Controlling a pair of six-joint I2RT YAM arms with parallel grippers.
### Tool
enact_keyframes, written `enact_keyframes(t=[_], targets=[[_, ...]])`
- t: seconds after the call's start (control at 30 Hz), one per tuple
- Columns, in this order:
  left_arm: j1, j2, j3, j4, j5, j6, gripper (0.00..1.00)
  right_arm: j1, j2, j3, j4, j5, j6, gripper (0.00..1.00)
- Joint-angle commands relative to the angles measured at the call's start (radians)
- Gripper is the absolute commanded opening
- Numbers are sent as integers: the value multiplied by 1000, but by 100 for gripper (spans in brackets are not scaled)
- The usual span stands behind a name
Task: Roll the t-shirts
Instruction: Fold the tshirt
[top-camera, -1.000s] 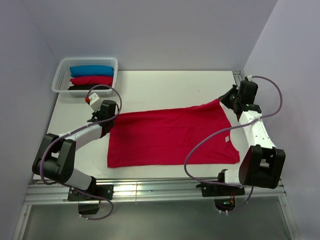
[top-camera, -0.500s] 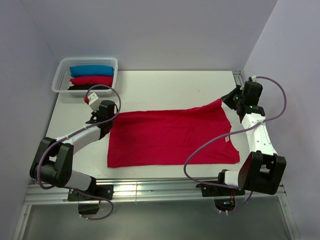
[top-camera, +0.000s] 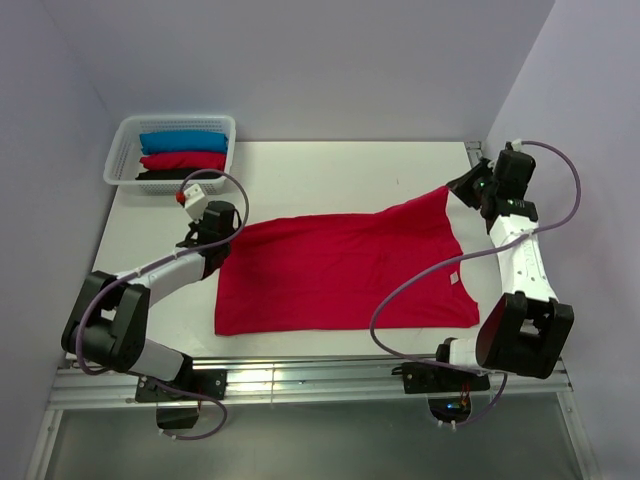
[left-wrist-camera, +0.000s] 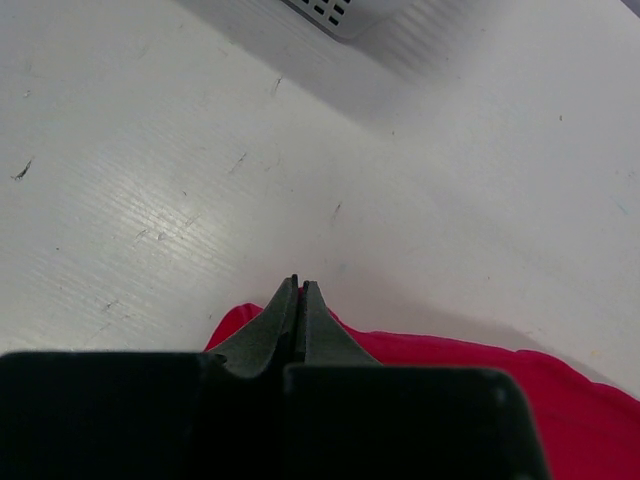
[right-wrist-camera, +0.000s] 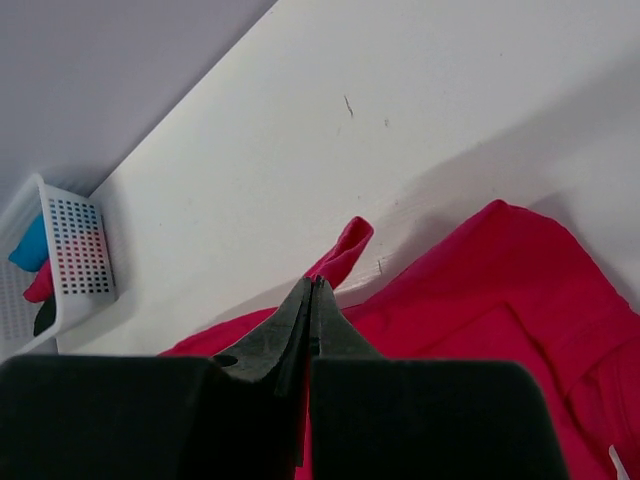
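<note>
A crimson-red t-shirt (top-camera: 340, 272) lies spread on the white table, its pale neck label (top-camera: 453, 280) near the right side. My left gripper (top-camera: 222, 232) is shut on the shirt's far left corner, which shows red in the left wrist view (left-wrist-camera: 420, 352) round the closed fingertips. My right gripper (top-camera: 458, 192) is shut on the shirt's far right corner and holds it lifted off the table. In the right wrist view a fold of red cloth (right-wrist-camera: 345, 250) sticks out past the closed tips.
A white lattice basket (top-camera: 120, 152) stands at the far left with rolled blue (top-camera: 183, 141), red (top-camera: 182, 160) and black (top-camera: 160, 175) shirts in it. The basket's corner shows in both wrist views (left-wrist-camera: 340, 10) (right-wrist-camera: 78, 250). Walls close in on the left, back and right.
My right gripper has risen, pulling the shirt's far right corner up. My left gripper has shifted slightly toward the back with its corner.
</note>
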Motion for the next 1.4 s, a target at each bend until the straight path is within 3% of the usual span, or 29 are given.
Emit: enact_keyframes(t=[0.0,0.83,1.37], targets=[[-3,14,34,25,-12,9,0,-16,4,39,13,-29,9,0],[-1,-92,-31,3,-5,-19,0,-39,-149,-94,5,-28,9,0],[-1,-97,-72,9,-11,-51,0,-39,-287,-248,39,52,32,0]])
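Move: Both my hands hold the far edge of the t-shirt up. Its near left corner lies about 24 cm back from my left hand, 6 cm left and 9 cm lower; the basket stands some 20 cm ahead and 17 cm left of that hand. From my right hand the shirt's near right corner is roughly 25 cm back, 12 cm right and 22 cm below, with the white tag about 15 cm back and 6 cm right, nearly as low. Keeping the raised corner pinched, I hold my right hand almost still, then draw it back about 6 cm towards the shirt's near edge, sinking some 2 cm in the later part. My left hand keeps its pinch too, bobs up a little and comes down again while easing back about 2 cm. Both grippers stay shut and the wrists hardly turn. ##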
